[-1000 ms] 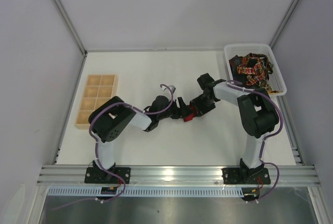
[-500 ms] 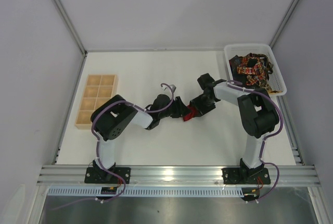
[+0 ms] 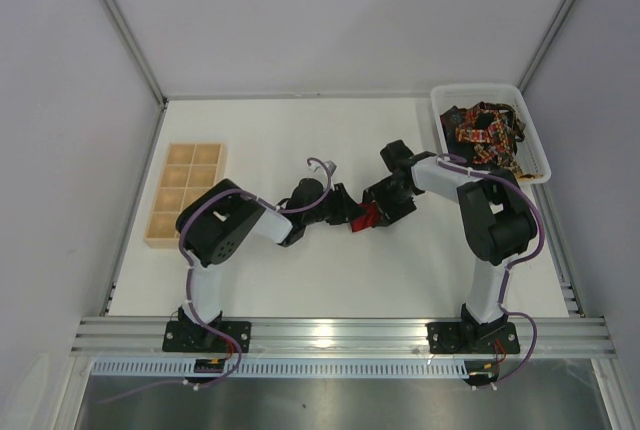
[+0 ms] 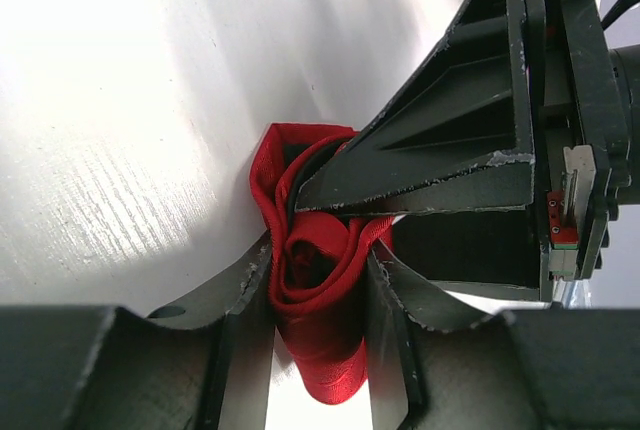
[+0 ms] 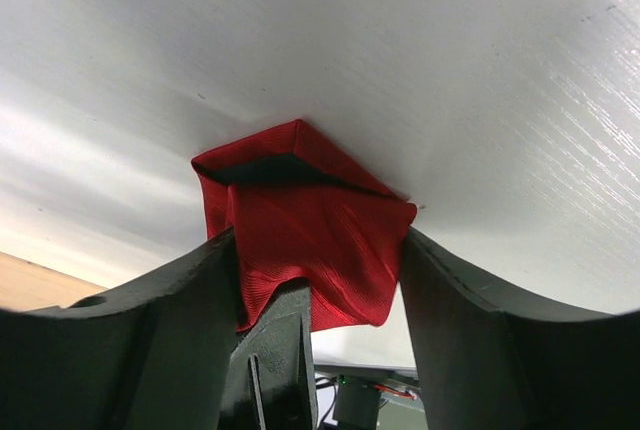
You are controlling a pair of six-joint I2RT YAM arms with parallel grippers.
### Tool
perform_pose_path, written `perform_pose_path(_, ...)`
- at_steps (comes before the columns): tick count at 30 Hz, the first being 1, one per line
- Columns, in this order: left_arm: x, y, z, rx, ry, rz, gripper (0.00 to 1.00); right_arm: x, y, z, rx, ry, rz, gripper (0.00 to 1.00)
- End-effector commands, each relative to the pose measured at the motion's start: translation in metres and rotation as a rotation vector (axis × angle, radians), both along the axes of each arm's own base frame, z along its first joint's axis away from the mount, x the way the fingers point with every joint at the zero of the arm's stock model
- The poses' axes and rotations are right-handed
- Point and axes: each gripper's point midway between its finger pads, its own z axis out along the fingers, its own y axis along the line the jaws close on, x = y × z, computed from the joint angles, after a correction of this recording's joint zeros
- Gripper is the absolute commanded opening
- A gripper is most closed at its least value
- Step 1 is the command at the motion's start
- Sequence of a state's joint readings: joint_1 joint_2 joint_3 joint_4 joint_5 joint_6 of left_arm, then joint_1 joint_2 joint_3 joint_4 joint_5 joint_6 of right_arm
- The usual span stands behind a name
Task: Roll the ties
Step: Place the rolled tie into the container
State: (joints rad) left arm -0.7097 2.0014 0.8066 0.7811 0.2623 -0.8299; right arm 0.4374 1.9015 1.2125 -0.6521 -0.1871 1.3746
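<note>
The red tie is a small roll on the white table between my two grippers. In the left wrist view the roll stands squeezed between my left gripper's fingers, so the left gripper is shut on it. My right gripper meets it from the other side. In the right wrist view its fingers flank the red roll loosely, and the right gripper is open. The dark patterned ties lie heaped in a basket.
A white plastic basket sits at the back right corner. A wooden tray with several compartments lies at the left. The right gripper's black fingers crowd the left wrist view just above the roll.
The left gripper's jaws have closed onto the red roll. The right gripper's jaws have widened around it. Both arms have barely shifted.
</note>
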Motion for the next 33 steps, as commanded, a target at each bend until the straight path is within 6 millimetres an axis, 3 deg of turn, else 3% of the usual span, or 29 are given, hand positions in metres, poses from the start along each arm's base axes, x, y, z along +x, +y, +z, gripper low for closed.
perform_pose_path(1, -0.012, -0.002, -0.020, 0.028, 0.063, -0.054, 0.04, -0.019, -0.009, -0.022, -0.069, 0.058, 0.038, 0.68)
perform_pose_path(2, -0.013, -0.002, -0.020, 0.025, 0.070, -0.057, 0.00, -0.019, -0.010, -0.023, -0.070, 0.058, 0.043, 0.70)
perform_pose_path(10, -0.018, -0.004, -0.017, 0.013, 0.086, -0.087, 0.00, -0.010, -0.010, -0.016, -0.077, 0.013, 0.081, 0.81)
perform_pose_path(18, -0.027, -0.001, -0.007, 0.007, 0.110, -0.121, 0.01, 0.003, -0.034, 0.009, -0.150, -0.101, 0.170, 0.99)
perform_pose_path(25, -0.033, 0.011, 0.016, 0.033, 0.103, -0.136, 0.00, -0.021, -0.059, 0.033, -0.206, -0.189, 0.362, 1.00)
perform_pose_path(26, -0.033, 0.013, 0.021, 0.035, 0.101, -0.137, 0.00, -0.020, -0.065, 0.047, -0.219, -0.247, 0.390, 1.00)
perform_pose_path(28, -0.038, 0.022, 0.022, 0.073, 0.121, -0.146, 0.00, -0.024, -0.075, 0.053, -0.248, -0.300, 0.425, 1.00)
perform_pose_path(29, -0.038, 0.024, 0.035, 0.073, 0.104, -0.152, 0.00, -0.025, -0.081, 0.058, -0.268, -0.327, 0.431, 1.00)
perform_pose_path(31, -0.043, 0.036, 0.038, 0.117, 0.130, -0.160, 0.00, -0.023, -0.082, 0.077, -0.263, -0.428, 0.486, 1.00)
perform_pose_path(33, -0.042, 0.046, 0.060, 0.115, 0.109, -0.163, 0.00, -0.027, -0.083, 0.088, -0.264, -0.481, 0.538, 1.00)
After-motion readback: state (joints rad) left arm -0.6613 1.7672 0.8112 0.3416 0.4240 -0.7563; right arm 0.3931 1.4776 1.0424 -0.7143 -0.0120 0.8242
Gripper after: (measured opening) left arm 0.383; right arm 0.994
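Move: The shallow wooden container lies about 41 cm to the left of the left hand and some 6 cm farther out, at nearly the same height. The red rolled tie is already pinched in that hand, its middle about 2 cm to the right. From the right hand the same roll lies about 2 cm to the left, still between its opening fingers; the white bin stands about 22 cm ahead and 27 cm to the right. Back at first, low and slow, then left and up at the end, the left hand carries the gripped roll some 5 cm out from between the right fingers towards the container. The right hand spreads its fingers fully, comes free of the tie, then hurries right and up and a little back, about 10 cm, turning counter-clockwise with its fingertips swinging forward. ##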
